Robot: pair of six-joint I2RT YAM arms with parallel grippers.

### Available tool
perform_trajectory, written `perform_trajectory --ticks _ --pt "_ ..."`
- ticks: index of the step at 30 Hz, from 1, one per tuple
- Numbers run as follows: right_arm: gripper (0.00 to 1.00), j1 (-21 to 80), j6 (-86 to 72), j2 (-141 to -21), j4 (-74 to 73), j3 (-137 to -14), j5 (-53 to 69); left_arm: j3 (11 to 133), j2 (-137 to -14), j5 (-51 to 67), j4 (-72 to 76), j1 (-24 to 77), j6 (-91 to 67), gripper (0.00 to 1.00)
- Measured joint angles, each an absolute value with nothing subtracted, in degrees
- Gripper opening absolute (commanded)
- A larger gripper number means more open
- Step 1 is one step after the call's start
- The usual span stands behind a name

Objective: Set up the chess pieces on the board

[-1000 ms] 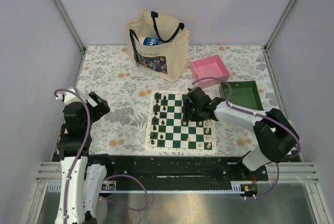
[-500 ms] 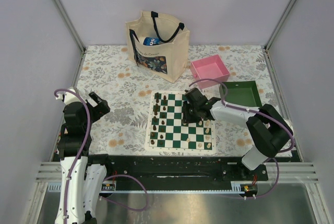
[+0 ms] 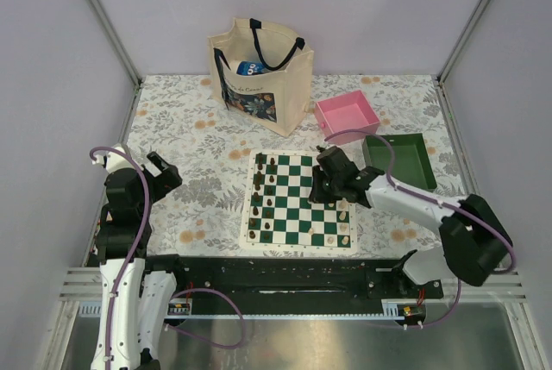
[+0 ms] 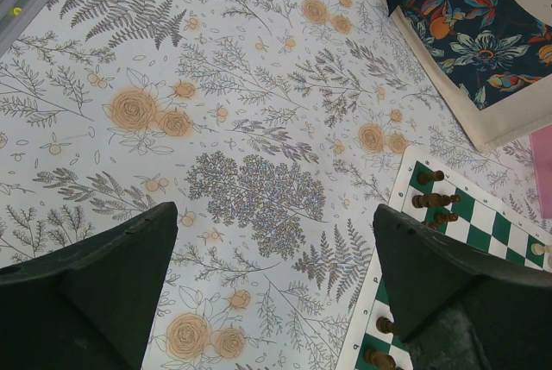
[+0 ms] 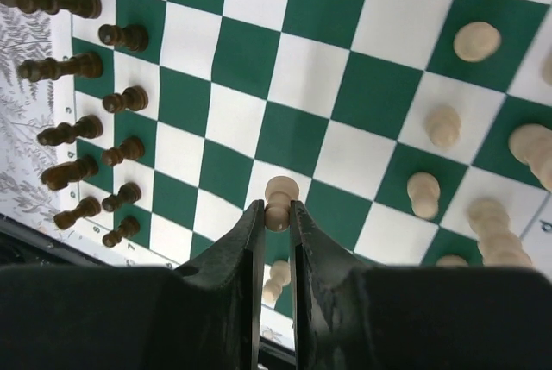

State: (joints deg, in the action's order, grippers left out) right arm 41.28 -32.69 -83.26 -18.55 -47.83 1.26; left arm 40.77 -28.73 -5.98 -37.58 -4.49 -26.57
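Observation:
The green-and-white board (image 3: 293,215) lies mid-table. Dark chess pieces (image 3: 265,199) stand in two columns along its left side, and cream chess pieces (image 3: 344,217) stand along its right. My right gripper (image 3: 322,183) hangs over the board's right half. In the right wrist view this gripper (image 5: 276,206) is shut on a cream pawn (image 5: 279,189), gripped just below its head, with other cream pieces (image 5: 442,124) to the right and dark pieces (image 5: 73,128) to the left. My left gripper (image 3: 164,172) stands wide open over the cloth left of the board, holding nothing (image 4: 272,210).
A cream tote bag (image 3: 259,72) stands at the back. A pink tray (image 3: 347,114) and a green tray (image 3: 399,159) sit right of the board. The floral tablecloth (image 4: 250,189) covers the table, and grey walls close in on three sides.
My right gripper's jaws have narrowed and closed on the cream pawn, and its arm has swung its elbow out to the right. The left arm has not moved.

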Motion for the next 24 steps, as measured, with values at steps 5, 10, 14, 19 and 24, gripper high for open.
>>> perform_trajectory --ticks 5,10,14,19,24 --pt "0.18 41.32 -33.82 -74.41 -20.84 -44.07 -2.0 40.77 -28.73 -5.85 -37.58 -4.49 -26.57 0.99" --pt "0.19 41.32 -34.63 -71.26 -24.62 -40.36 -3.97 40.77 -28.71 -5.74 -37.58 -4.49 -26.57 0.99" --pt "0.19 41.32 -35.05 -70.78 -26.96 -37.69 -4.1 40.77 -28.71 -5.72 -37.58 -4.49 -26.57 0.99" --pt "0.19 41.32 -35.05 -71.13 -28.03 -37.17 -4.36 40.77 -28.71 -5.63 -37.58 -4.49 -26.57 0.99" --pt "0.2 41.32 -34.74 -71.92 -27.92 -37.19 -5.54 40.77 -28.73 -5.54 -37.58 -4.49 -26.57 0.99"
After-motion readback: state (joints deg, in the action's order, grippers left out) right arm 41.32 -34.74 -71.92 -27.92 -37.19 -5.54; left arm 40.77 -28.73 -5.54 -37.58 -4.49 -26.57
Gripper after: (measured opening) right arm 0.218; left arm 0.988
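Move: The right hand, a cream pawn already in its fingers, hovers above the board. The empty gap in the cream pawn row lies about 7 cm to its right, 5 cm back and 5 cm below. The d2 pawn is some 5 cm ahead of that gap, the c1 bishop about 3 cm to the gap's right and 1 cm ahead of it; a stray pawn stands 7 cm back and 1 cm right of the hand. From the left hand the gap is roughly 43 cm right, 7 cm back, 19 cm below. Rightward and back in one quick, low arc, the right hand carries the cream pawn about 7 cm right and 5 cm back towards the gap in the pawn row, first rising a little, then sinking about 4 cm to bring the pawn down beside the c1 bishop. The fingers keep their grip and the wrist tilts by some 10 degrees. ##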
